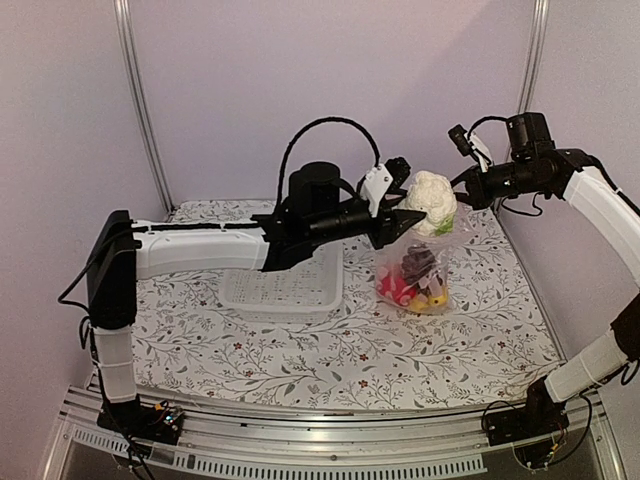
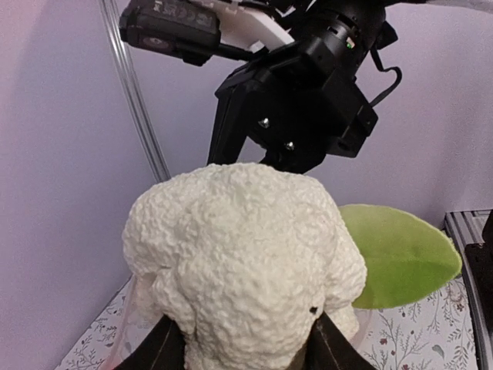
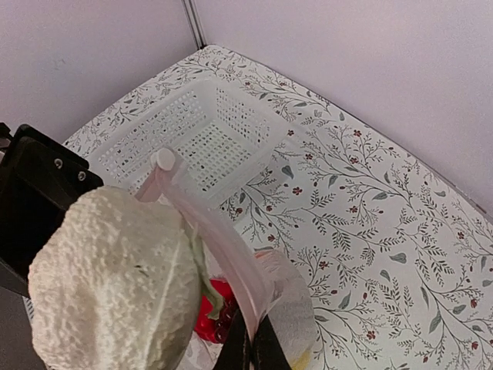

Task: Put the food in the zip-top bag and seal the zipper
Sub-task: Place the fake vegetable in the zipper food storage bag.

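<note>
My left gripper point(image 1: 408, 218) point(image 2: 246, 353) is shut on a white cauliflower point(image 1: 432, 200) point(image 2: 243, 262) with a green leaf point(image 2: 400, 254), held just above the mouth of the zip-top bag point(image 1: 415, 270). The clear bag hangs upright over the table and holds red fruit point(image 3: 209, 308), dark grapes point(image 1: 418, 262) and yellow pieces point(image 1: 432, 300). My right gripper point(image 1: 463, 188) point(image 3: 253, 351) is shut on the bag's pinkish zipper point(image 3: 219, 247) and keeps the mouth lifted. In the right wrist view the cauliflower point(image 3: 112, 289) sits close beside that strip.
A white slotted basket point(image 1: 285, 285) point(image 3: 204, 135) stands on the floral tablecloth point(image 1: 330, 350), just left of the bag and under my left arm. Pale walls and a metal post point(image 1: 140, 100) close off the back and sides.
</note>
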You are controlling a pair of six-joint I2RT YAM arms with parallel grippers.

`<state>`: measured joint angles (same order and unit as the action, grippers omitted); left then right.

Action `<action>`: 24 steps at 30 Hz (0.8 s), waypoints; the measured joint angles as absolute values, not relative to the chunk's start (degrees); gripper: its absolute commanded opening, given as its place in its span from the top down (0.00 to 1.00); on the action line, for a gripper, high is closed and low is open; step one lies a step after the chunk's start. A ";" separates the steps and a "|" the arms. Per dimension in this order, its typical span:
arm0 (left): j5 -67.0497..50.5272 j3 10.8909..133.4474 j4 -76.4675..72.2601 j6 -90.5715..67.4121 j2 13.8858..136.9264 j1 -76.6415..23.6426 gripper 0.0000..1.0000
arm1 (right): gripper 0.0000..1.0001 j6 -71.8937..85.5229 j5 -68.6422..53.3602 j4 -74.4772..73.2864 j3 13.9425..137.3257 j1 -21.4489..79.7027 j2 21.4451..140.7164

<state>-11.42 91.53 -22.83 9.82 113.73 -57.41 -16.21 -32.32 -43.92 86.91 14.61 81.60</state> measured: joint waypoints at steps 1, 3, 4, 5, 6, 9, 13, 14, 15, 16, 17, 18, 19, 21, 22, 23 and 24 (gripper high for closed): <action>-10.90 91.72 -22.52 10.20 114.26 -57.41 0.57 | 1.00 -16.16 -32.32 -43.99 86.91 14.63 81.60; -9.34 91.90 -21.37 11.18 115.37 -57.45 0.56 | 1.00 -16.05 -32.32 -44.16 86.91 14.63 81.60; -8.64 91.90 -20.99 11.55 115.70 -57.49 0.54 | 1.00 -16.03 -32.32 -44.21 86.91 14.63 81.60; -7.77 91.90 -20.45 12.08 116.01 -57.56 0.51 | 1.00 -16.03 -32.32 -44.18 86.91 14.63 81.60; -6.96 91.90 -20.16 12.47 116.22 -57.63 0.50 | 1.00 -16.03 -32.29 -44.21 86.91 14.63 81.60; -3.81 92.01 -19.20 13.89 116.36 -58.19 0.43 | 1.00 -15.90 -32.27 -44.23 86.91 14.61 81.60; 1.83 95.07 -16.34 15.38 117.71 -59.35 0.32 | 1.00 -15.88 -31.94 -44.03 86.91 14.61 81.60; 3.46 96.05 -15.59 15.68 118.26 -59.64 0.29 | 1.00 -15.86 -31.97 -44.10 86.91 14.55 81.60; 4.84 96.68 -15.03 15.92 118.65 -59.88 0.27 | 1.00 -15.86 -31.97 -44.12 86.91 14.57 81.60; 6.04 96.99 -14.61 16.34 118.87 -60.10 0.25 | 1.00 -15.86 -31.97 -44.12 86.89 14.63 81.60; 7.25 97.25 -14.17 16.73 119.02 -60.29 0.22 | 1.00 -15.86 -31.99 -44.12 86.89 14.63 81.60; 8.27 97.36 -13.91 17.21 119.15 -60.47 0.20 | 1.00 -15.86 -31.99 -44.12 86.89 14.63 81.60; 9.39 97.47 -13.74 17.61 119.22 -60.71 0.19 | 1.00 -15.86 -31.99 -44.12 86.89 14.61 81.60; 11.38 97.56 -13.43 18.70 119.26 -61.28 0.15 | 1.00 -15.86 -32.01 -44.10 86.80 14.61 81.60; 12.36 97.56 -13.32 19.20 119.26 -61.58 0.13 | 1.00 -15.86 -32.03 -44.10 86.70 14.61 81.60; 13.26 97.56 -13.32 19.92 119.26 -61.93 0.11 | 1.00 -15.86 -32.03 -44.12 86.65 14.61 81.60; 14.26 97.56 -13.30 20.53 119.26 -62.33 0.10 | 1.00 -15.88 -32.03 -44.14 86.59 14.61 81.60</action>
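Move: The left gripper still holds the cauliflower. The bag's open mouth lies about 3 cm ahead, 3 cm right and some 5 cm below it; the food already bagged hangs about 22 cm below, roughly 2 cm right and neither ahead nor back. The right gripper's tips, pinching the rim, are about 5 cm ahead and 7 cm right, level. From the right gripper, the mouth is about 4 cm left, 2 cm back and 5 cm below. Lower the left gripper about 5 cm, most of it early, while easing some 3 cm forward to put the cauliflower into the bag mouth. Swing its fingers roughly 20 degrees counter-clockwise and tip them downward, then spread them wide around the cauliflower once most of the drop is done. Keep the right gripper still, shut on the bag rim. ##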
